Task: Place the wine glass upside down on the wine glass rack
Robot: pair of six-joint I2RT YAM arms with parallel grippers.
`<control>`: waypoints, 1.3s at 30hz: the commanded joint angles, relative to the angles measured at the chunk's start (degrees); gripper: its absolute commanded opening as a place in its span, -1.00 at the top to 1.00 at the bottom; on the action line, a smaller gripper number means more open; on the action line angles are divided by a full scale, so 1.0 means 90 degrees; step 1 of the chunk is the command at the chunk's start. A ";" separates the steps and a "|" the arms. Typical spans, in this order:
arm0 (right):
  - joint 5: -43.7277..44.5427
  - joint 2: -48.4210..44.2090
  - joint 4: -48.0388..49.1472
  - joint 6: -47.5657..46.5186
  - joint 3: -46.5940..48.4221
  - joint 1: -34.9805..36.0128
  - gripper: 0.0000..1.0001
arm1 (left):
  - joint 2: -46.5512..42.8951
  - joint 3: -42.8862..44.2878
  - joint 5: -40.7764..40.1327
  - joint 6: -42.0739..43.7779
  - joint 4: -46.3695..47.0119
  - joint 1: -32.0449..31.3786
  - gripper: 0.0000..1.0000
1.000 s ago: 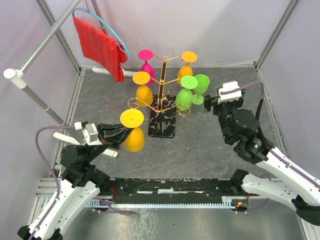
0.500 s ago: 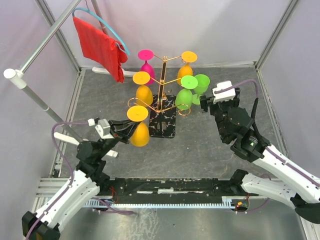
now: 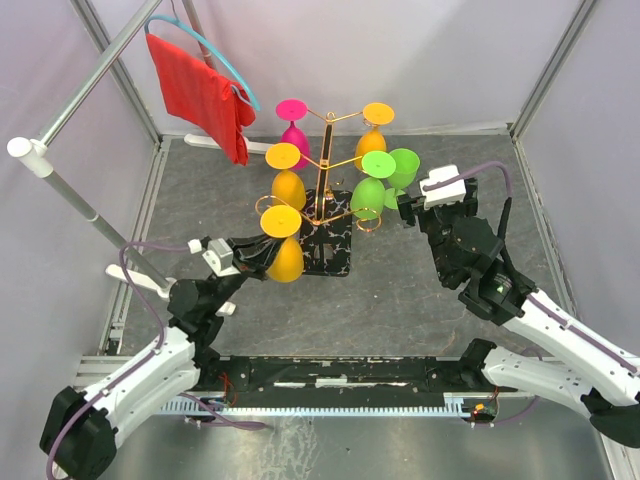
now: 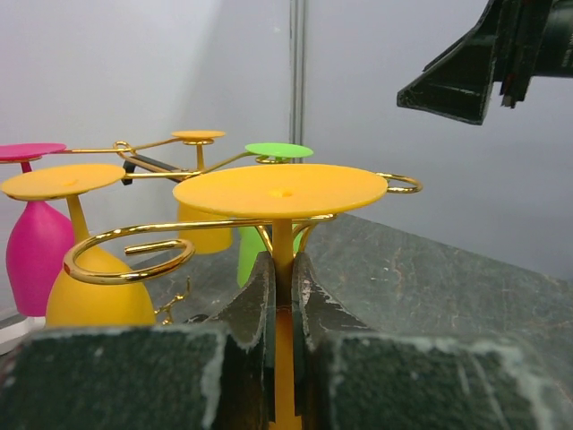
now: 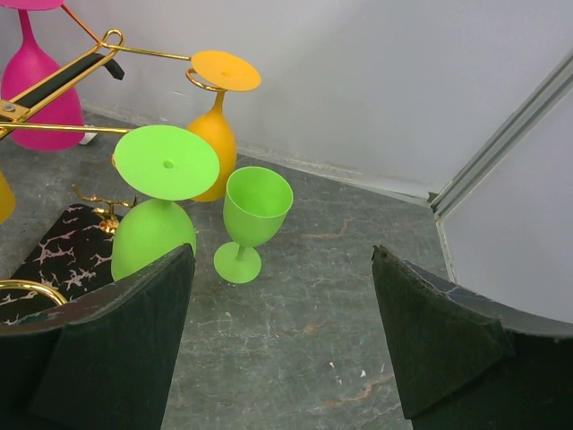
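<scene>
My left gripper (image 3: 262, 256) is shut on the stem of an orange wine glass (image 3: 285, 258) held upside down, foot up. In the left wrist view the fingers (image 4: 260, 296) pinch the stem just below the flat foot (image 4: 280, 190). The foot hovers right over a curled gold arm (image 4: 125, 255) of the wine glass rack (image 3: 327, 165), above its black marbled base (image 3: 330, 245). Several glasses hang inverted on the rack: a pink one (image 3: 293, 125), orange ones (image 3: 287, 180) and a green one (image 3: 370, 190). My right gripper (image 3: 408, 206) is open, near an upright green glass (image 5: 253, 215).
A red cloth (image 3: 205, 90) hangs on a hanger from a metal pole (image 3: 80, 205) at the back left. Enclosure walls ring the dark stone floor (image 5: 313, 349). The upright green glass (image 3: 403, 172) stands just right of the rack.
My left arm has carried the orange glass right and away from me, up to the rack's lower curled arm. My right gripper has crept left toward the upright green glass.
</scene>
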 commanded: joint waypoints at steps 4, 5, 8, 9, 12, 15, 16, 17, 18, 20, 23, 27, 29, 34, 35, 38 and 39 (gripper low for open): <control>0.0099 -0.0109 0.0305 -0.0177 0.0037 0.0035 -0.76 | 0.0887 0.0034 -0.0351 0.0579 0.1355 -0.0114 0.94; 0.0099 -0.0119 0.0301 -0.0175 0.0040 0.0035 -0.76 | 0.1018 0.0035 -0.0399 0.0602 0.1480 -0.0121 0.95; 0.0096 -0.0148 0.0280 -0.0204 0.0038 0.0038 -0.76 | 0.1381 0.0028 -0.0570 0.0688 0.1890 -0.0142 0.95; 0.0098 -0.0161 0.0276 -0.0214 0.0030 0.0036 -0.76 | 0.1463 0.0019 -0.0625 0.0717 0.2026 -0.0150 0.95; 0.0099 -0.0213 0.0266 -0.0248 -0.0015 0.0036 -0.76 | 0.1641 0.0016 -0.0838 0.0822 0.2267 -0.0155 0.95; 0.0105 -0.0263 0.0271 -0.0257 -0.0059 0.0038 -0.78 | 0.1761 0.0035 -0.1092 0.0918 0.2329 -0.0146 0.95; 0.0113 -0.0282 0.0264 -0.0258 -0.0065 0.0033 -0.78 | 0.1793 0.0035 -0.1291 0.0935 0.2338 -0.0152 0.95; 0.0111 -0.0289 0.0270 -0.0258 -0.0063 0.0038 -0.78 | 0.1822 0.0028 -0.1438 0.0969 0.2344 -0.0145 0.95; 0.0101 -0.0301 0.0267 -0.0258 -0.0063 0.0038 -0.78 | 0.1852 0.0005 -0.1579 0.1012 0.2362 -0.0154 0.95; 0.0090 -0.0330 0.0248 -0.0258 -0.0066 0.0038 -0.78 | 0.1887 -0.0035 -0.1843 0.1084 0.2414 -0.0152 0.95; 0.0056 -0.0353 0.0238 -0.0277 -0.0064 0.0033 -0.78 | 0.1941 -0.0081 -0.2158 0.1223 0.2446 -0.0145 0.95; 0.0031 -0.0363 0.0224 -0.0278 -0.0062 0.0038 -0.78 | 0.2033 -0.0133 -0.2500 0.1335 0.2593 -0.0144 0.95; 0.0030 -0.0358 0.0229 -0.0283 -0.0073 0.0033 -0.78 | 0.2072 -0.0180 -0.2644 0.1369 0.2720 -0.0150 0.95; 0.0031 -0.0334 0.0240 -0.0311 -0.0133 0.0036 -0.79 | 0.1861 -0.0460 -0.2956 0.1427 0.3073 -0.0143 0.95; 0.0030 -0.0335 0.0247 -0.0319 -0.0145 0.0033 -0.79 | 0.1742 -0.0528 -0.2957 0.1441 0.3058 -0.0145 0.95; 0.0040 -0.0324 0.0270 -0.0346 -0.0184 0.0038 -0.79 | 0.1240 -0.0660 -0.2855 0.1488 0.2755 -0.0145 0.95; 0.0040 -0.0320 0.0279 -0.0341 -0.0181 0.0038 -0.80 | 0.1054 -0.0667 -0.2768 0.1518 0.2551 -0.0143 0.95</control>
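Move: The left hand already grips the upside-down orange glass by its stem; the rack's near-left ring is about 6 cm ahead, 3 cm left and 2 cm above. The rack post stands some 9 cm right and 3 cm ahead; a hanging orange glass is about 15 cm ahead and 1 cm left, a green one 13 cm ahead and 18 cm right. From the empty right hand the ring is roughly 32 cm left, 3 cm back and 5 cm below. Still pinching the stem, the left hand goes forward 6 cm, then left 5, turning 25 degrees counter-clockwise to the ring. ##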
